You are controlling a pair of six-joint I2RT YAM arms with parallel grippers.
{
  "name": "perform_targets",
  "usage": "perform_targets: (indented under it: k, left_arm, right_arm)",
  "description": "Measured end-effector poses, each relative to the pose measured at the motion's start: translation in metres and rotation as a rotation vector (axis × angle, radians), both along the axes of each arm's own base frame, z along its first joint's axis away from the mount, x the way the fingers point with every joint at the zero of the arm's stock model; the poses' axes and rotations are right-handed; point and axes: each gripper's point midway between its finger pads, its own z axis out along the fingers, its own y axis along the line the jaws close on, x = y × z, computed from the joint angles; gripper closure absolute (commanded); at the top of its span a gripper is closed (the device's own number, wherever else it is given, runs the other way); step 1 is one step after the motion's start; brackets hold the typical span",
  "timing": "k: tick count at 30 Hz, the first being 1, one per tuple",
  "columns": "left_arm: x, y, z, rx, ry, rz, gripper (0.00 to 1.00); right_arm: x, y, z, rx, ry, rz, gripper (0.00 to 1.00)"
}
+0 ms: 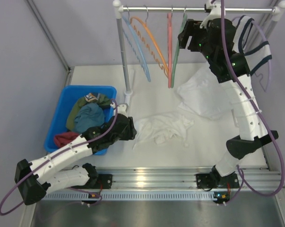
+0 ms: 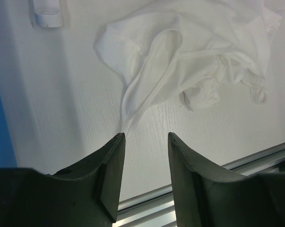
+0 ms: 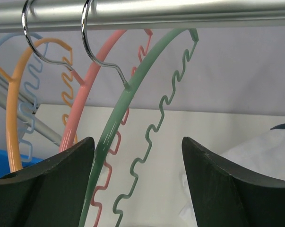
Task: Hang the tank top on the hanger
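Observation:
The plain white tank top (image 1: 163,127) lies crumpled on the table, also in the left wrist view (image 2: 189,42). My left gripper (image 1: 134,128) sits low at its left edge, open (image 2: 144,135) with nothing between the fingers; a thin strap end reaches the left fingertip. The sage-green hanger (image 1: 177,52) hangs by its metal hook from the rail (image 1: 194,8). My right gripper (image 1: 181,38) is raised at the rail, open (image 3: 137,139), with the green hanger (image 3: 116,118) passing between its fingers close to the left one, a wide gap to the right one.
Light blue, orange (image 1: 151,42) and salmon-red (image 1: 169,47) hangers share the rail. A navy-trimmed white top (image 1: 253,47) hangs at far right. Another white cloth (image 1: 201,94) lies under the right arm. A blue bin (image 1: 81,118) of clothes stands at left.

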Motion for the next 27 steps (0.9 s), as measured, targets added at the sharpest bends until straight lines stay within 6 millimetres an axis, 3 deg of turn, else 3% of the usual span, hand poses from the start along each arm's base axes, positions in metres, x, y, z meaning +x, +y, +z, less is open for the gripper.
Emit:
perform_targets:
  k: [10,27]
  left_arm:
    - [0.000,0.000,0.000,-0.001,0.001,0.000,0.53]
    - [0.001,-0.002,-0.005,0.010,0.012,-0.003,0.53]
  right_arm:
    - [0.006,0.007,-0.021,-0.057,0.052,-0.014,0.32]
    - [0.004,-0.007,-0.031,-0.156,0.075,-0.077,0.66]
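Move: The green hanger's near shoulder already runs between the right hand's open fingers, about 2 cm left of their middle, 1 cm ahead and roughly level. The pink hanger's shoulder is some 7 cm to the hand's left and 2 cm ahead. The rail crosses about 10 cm ahead, straight in line and 10 cm above. From the left hand, that green shoulder lies roughly 24 cm ahead, 23 cm right and 35 cm up. The green hanger's near shoulder stays between the right hand's fingers as the hand sinks about 3 cm beside it, easing slightly left and then back to the right. Meanwhile the wrist rolls its left side down some 10 degrees and the fingers draw together from about three-quarters open to just over a third, not yet shut on the hanger. ##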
